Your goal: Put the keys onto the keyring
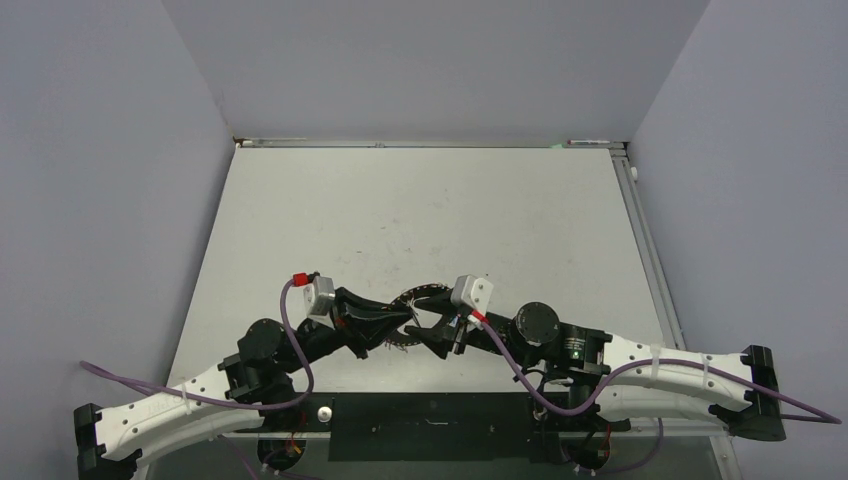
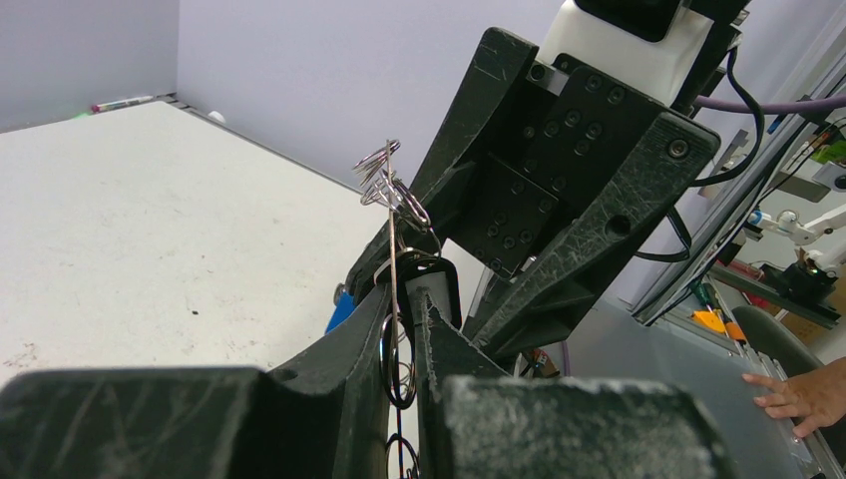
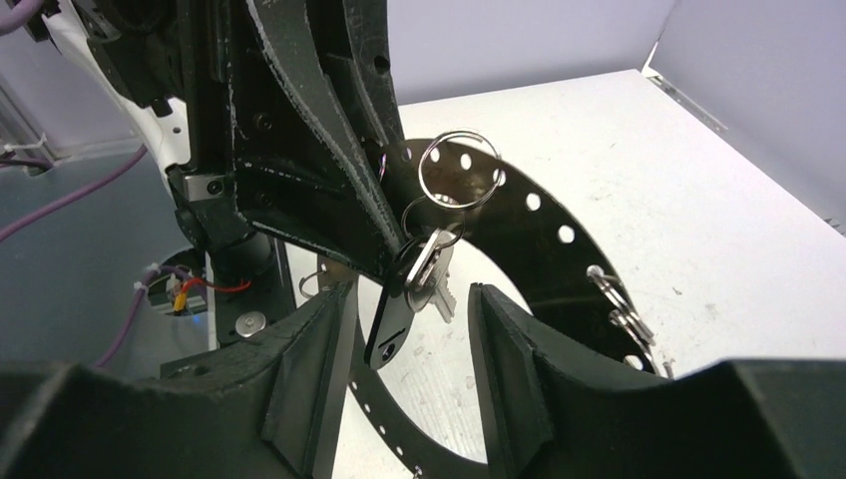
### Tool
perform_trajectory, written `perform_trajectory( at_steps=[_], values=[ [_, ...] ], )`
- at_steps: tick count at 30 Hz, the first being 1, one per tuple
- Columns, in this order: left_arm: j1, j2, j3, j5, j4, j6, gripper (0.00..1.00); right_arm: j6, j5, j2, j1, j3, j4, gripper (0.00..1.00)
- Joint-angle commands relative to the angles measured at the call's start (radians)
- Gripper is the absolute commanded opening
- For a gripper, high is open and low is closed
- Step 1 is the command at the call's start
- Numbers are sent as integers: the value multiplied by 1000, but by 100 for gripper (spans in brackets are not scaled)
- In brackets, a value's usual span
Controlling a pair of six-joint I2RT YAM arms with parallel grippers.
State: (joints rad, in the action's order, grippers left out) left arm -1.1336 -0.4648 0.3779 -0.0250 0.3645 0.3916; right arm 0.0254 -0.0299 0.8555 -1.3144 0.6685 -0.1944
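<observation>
The keyring is a dark flat ring with small holes round its rim and wire loops on it. It is held upright above the table between the arms. My left gripper is shut on its thin edge. A black key with a silver blade hangs from silver split rings beside the left fingers. That key dangles between the fingers of my open right gripper, touching neither one. A blue key peeks out behind the left finger.
The white table stretches away beyond the two grippers, with grey walls on three sides. In the left wrist view a person's hand rests on a surface off to the right, past the right arm.
</observation>
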Motion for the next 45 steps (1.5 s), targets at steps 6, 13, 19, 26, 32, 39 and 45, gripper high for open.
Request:
perform_trajectory(
  at_steps=[6, 13, 19, 26, 32, 39, 45],
  values=[
    [-5, 11, 58, -29, 57, 16, 0, -54, 22, -17, 5, -4, -83, 29],
    [-5, 17, 61, -26, 48, 13, 0, -42, 25, 3, 5, 31, -24, 13],
    [-5, 19, 69, -26, 29, -2, 0, -26, 59, -5, 4, 59, 25, 5],
    [-5, 49, 92, -17, -63, -63, 0, 52, 40, -6, 5, 134, 154, 5],
    [-5, 43, 139, -7, -170, -132, 24, 140, -52, 23, 6, 207, 251, 5],
    [-5, 42, 252, 52, -445, -255, 99, 292, -120, 86, 6, 358, 410, 5],
    [-5, 114, 277, 107, -538, -371, 96, 429, -38, 107, 8, 461, 507, 5]
  ],
)
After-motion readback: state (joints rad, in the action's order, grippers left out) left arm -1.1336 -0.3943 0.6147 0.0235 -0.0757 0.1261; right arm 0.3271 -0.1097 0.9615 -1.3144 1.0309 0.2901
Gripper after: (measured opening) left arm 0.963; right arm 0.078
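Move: Between the left fingertips, the keyring's pinched rim stands about 3 cm to the left of the right hand point, level with it in reach and height, while it sits right at the left hand point. A key on a black tag hangs there, about 1 cm left of the right hand and 1 cm below. The keyring's middle lies roughly 2 cm back and 5 cm below the right hand, neither left nor right of it. Closing its half-open fingers with barely half a centimetre of forward creep, the right hand pinches the keyring's rim beside the left fingertips. It then lifts and draws back about 3 cm each way, tipping down some 20 degrees, while the left fingers open wide and the left hand backs off left about 3 cm and up 2, rolling slightly. ##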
